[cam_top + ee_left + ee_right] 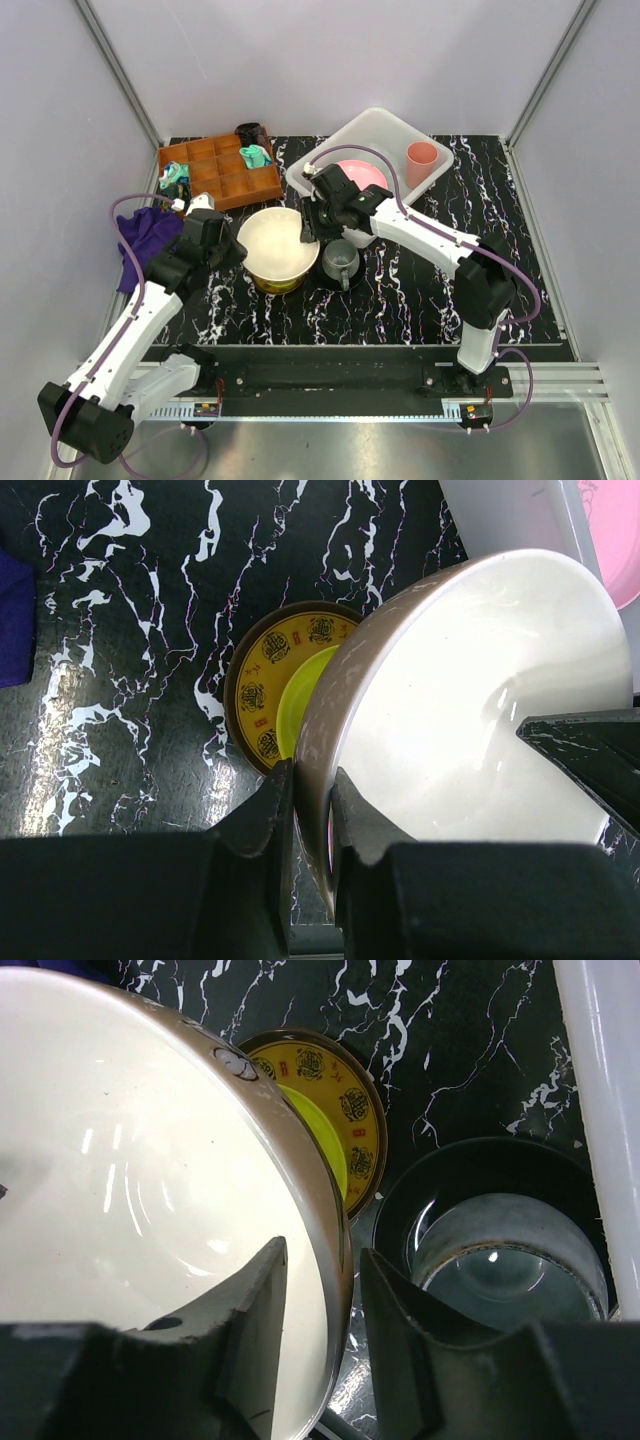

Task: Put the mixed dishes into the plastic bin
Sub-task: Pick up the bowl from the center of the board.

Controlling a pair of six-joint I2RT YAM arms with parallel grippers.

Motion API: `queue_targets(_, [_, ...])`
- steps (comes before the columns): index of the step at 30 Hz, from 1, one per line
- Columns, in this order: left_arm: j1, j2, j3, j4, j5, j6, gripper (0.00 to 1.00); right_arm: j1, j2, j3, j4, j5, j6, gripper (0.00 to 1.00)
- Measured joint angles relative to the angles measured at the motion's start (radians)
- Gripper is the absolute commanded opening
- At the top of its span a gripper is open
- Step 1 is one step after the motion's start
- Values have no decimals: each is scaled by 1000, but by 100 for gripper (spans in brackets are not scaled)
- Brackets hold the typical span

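Note:
The cream bowl hangs tilted above the small yellow bowl. My left gripper is shut on the cream bowl's left rim. My right gripper straddles the opposite rim, with a gap showing on each side of it. Right of the bowls the grey mug stands on the black saucer. The plastic bin at the back holds a pink plate and a pink cup.
A brown wooden compartment tray with small items sits at the back left. A purple cloth lies at the left edge of the dark marbled table. Grey walls enclose the workspace.

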Motion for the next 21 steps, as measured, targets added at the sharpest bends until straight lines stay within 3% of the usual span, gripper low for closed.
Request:
queue_targets(10, [0,-3,-6,8,-2,0,0,-1,1,-4,-11,27,-10,0])
queue_targets(15, [-1,-5,-16,11,3,-2,0,-1,1,-12,-11,26,-8,0])
queue_targets(21, [-1,-14,-23,16,3,-5,22,-1,0,-12,-10,26,-4,0])
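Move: The cream bowl is already in the air, its left rim pinched in my left hand; its middle lies about 8 cm right and 2 cm ahead of that hand, slightly below. From my open right hand, straddling the other rim, the bowl's middle is some 7 cm left and 2 cm back. The yellow bowl sits below, about 7 cm right of my left hand and level with it. From my right hand, the grey mug stands 7 cm right, 3 cm back; the bin's middle is 14 cm right, 18 cm ahead. I close my right fingers from about half open until they pinch the cream bowl's right rim, one finger inside and one outside. Meanwhile that hand stays almost in place, easing only about 1 cm right and down. My left hand holds still and keeps its pinch on the opposite rim. ##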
